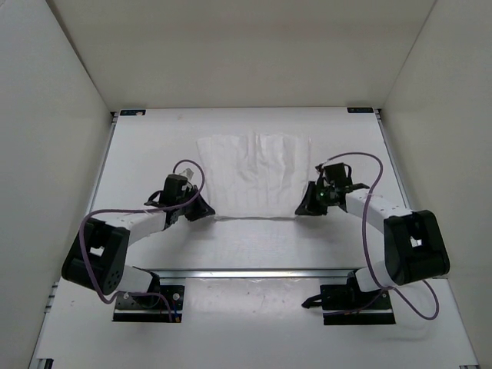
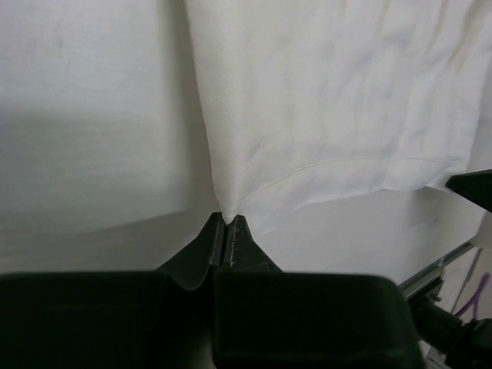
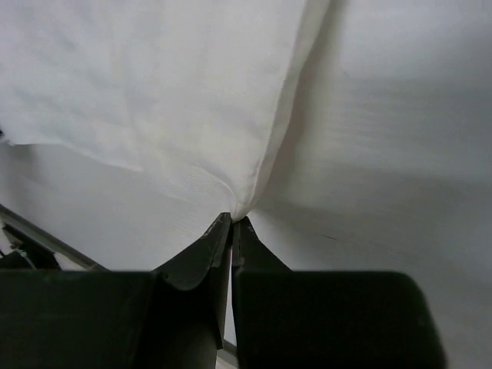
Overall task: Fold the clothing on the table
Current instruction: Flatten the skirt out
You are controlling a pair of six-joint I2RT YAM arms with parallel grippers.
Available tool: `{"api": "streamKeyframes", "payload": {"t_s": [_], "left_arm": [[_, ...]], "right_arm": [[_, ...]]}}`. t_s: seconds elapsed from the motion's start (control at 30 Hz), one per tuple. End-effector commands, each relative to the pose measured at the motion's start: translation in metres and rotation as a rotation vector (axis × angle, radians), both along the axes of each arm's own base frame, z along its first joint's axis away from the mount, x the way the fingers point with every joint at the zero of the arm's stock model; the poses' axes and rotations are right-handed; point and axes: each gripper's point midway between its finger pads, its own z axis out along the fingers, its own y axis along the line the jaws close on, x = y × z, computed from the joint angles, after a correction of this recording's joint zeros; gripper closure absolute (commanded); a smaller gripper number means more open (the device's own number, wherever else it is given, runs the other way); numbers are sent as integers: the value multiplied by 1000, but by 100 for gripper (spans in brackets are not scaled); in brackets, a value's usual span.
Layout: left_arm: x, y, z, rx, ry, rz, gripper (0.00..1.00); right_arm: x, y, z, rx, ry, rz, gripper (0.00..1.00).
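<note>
The white clothing lies flat in the middle of the table, creased lengthwise. My left gripper is shut on its near left corner; in the left wrist view the cloth corner is pinched between the black fingertips of the left gripper. My right gripper is shut on the near right corner, and the right wrist view shows the hem bunched into the tips of the right gripper. The cloth spreads away from both grips.
A metal rail runs along the table's near side between the arm bases. White enclosure walls stand left, right and behind. Purple cables loop off both arms. Bare table lies between the cloth's near hem and the rail.
</note>
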Motion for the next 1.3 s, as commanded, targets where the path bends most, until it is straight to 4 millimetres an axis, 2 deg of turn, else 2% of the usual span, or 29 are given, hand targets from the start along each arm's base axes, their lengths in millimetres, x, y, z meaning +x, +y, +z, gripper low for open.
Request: {"api": "streamKeyframes", "payload": {"t_s": [0.0,0.03,0.07,0.1,0.13,0.17,0.2,0.23,0.27,0.33,0.47,0.53,0.6,0.63,0.7,0.77,0.8,0.83,0.87,0.9,0.93,0.97,1.03,1.07,1.1,1.13,1.17,1.23,1.27], "left_arm": [[50,-12,80,-85,-219,-17,100],[67,-13,116,-99,-296,-14,100],[65,-11,123,-86,-284,-21,100],[77,-12,168,-102,-382,-18,100],[80,-12,207,-116,-446,-21,100],[79,-10,220,-104,-461,-19,100],[80,-8,263,-121,-552,-10,100],[75,-7,294,-138,-604,-10,100],[71,-5,311,-144,-628,-6,100],[52,1,348,-169,-701,2,100],[14,15,387,-215,-778,22,100],[12,19,389,-232,-775,33,100],[21,21,381,-225,-752,31,100],[24,19,379,-225,-750,20,100],[38,16,356,-222,-706,14,100],[61,13,335,-209,-656,2,100],[75,13,329,-205,-633,6,100],[81,12,337,-208,-656,-8,100],[95,10,330,-194,-640,-11,100],[108,11,334,-190,-633,-8,100],[112,10,349,-192,-658,-24,100],[127,11,345,-188,-642,-21,100],[144,16,369,-197,-661,-19,100],[145,16,384,-206,-682,-21,100],[151,19,387,-202,-688,-16,100],[152,23,398,-202,-707,-10,100],[148,20,404,-203,-715,-30,100],[144,22,398,-186,-707,-21,100],[144,21,374,-181,-664,-17,100]], "right_arm": [[46,19,72,57,-221,55,100],[57,23,102,72,-285,68,100],[64,27,135,81,-352,85,100],[68,27,152,66,-395,92,100],[69,29,189,67,-465,95,100],[69,30,217,55,-535,107,100],[65,30,247,62,-597,109,100],[61,33,259,75,-618,115,100],[53,31,284,95,-673,118,100],[40,31,305,118,-714,119,100],[4,41,337,180,-763,160,100],[-3,45,350,211,-779,174,100],[5,44,355,218,-787,170,100],[13,47,349,222,-760,178,100],[30,48,351,214,-772,184,100],[58,53,341,200,-744,199,100],[65,54,350,198,-762,202,100],[82,54,353,189,-768,201,100],[96,59,343,181,-744,212,100],[105,56,360,179,-779,199,100],[120,57,361,162,-784,204,100],[137,54,367,148,-800,197,100],[155,49,383,139,-818,189,100],[161,45,397,135,-829,186,100],[169,44,395,117,-823,184,100],[164,44,417,117,-864,185,100],[164,40,424,102,-884,174,100],[166,33,415,92,-876,159,100],[167,29,399,92,-845,156,100]]}}
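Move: The left hand already holds the skirt's near left corner almost on the table; the skirt's middle lies about 14 cm ahead and 11 cm right of that hand, 1 cm or so lower. The skirt's far left corner is some 28 cm ahead and 7 cm left. From the right hand, holding the near right corner, the middle lies about 14 cm ahead, 12 cm left, a couple of centimetres down; the far right corner is roughly 28 cm ahead and 6 cm right. Both grippers keep their pinch on the skirt's near corners and whip it up fast, left about 40 cm and right 35, arcing forward then back over the start, fingers tilting up some 50 degrees. Then both fling forward about 17 cm, the left dipping markedly and the right slightly, before rising again. ##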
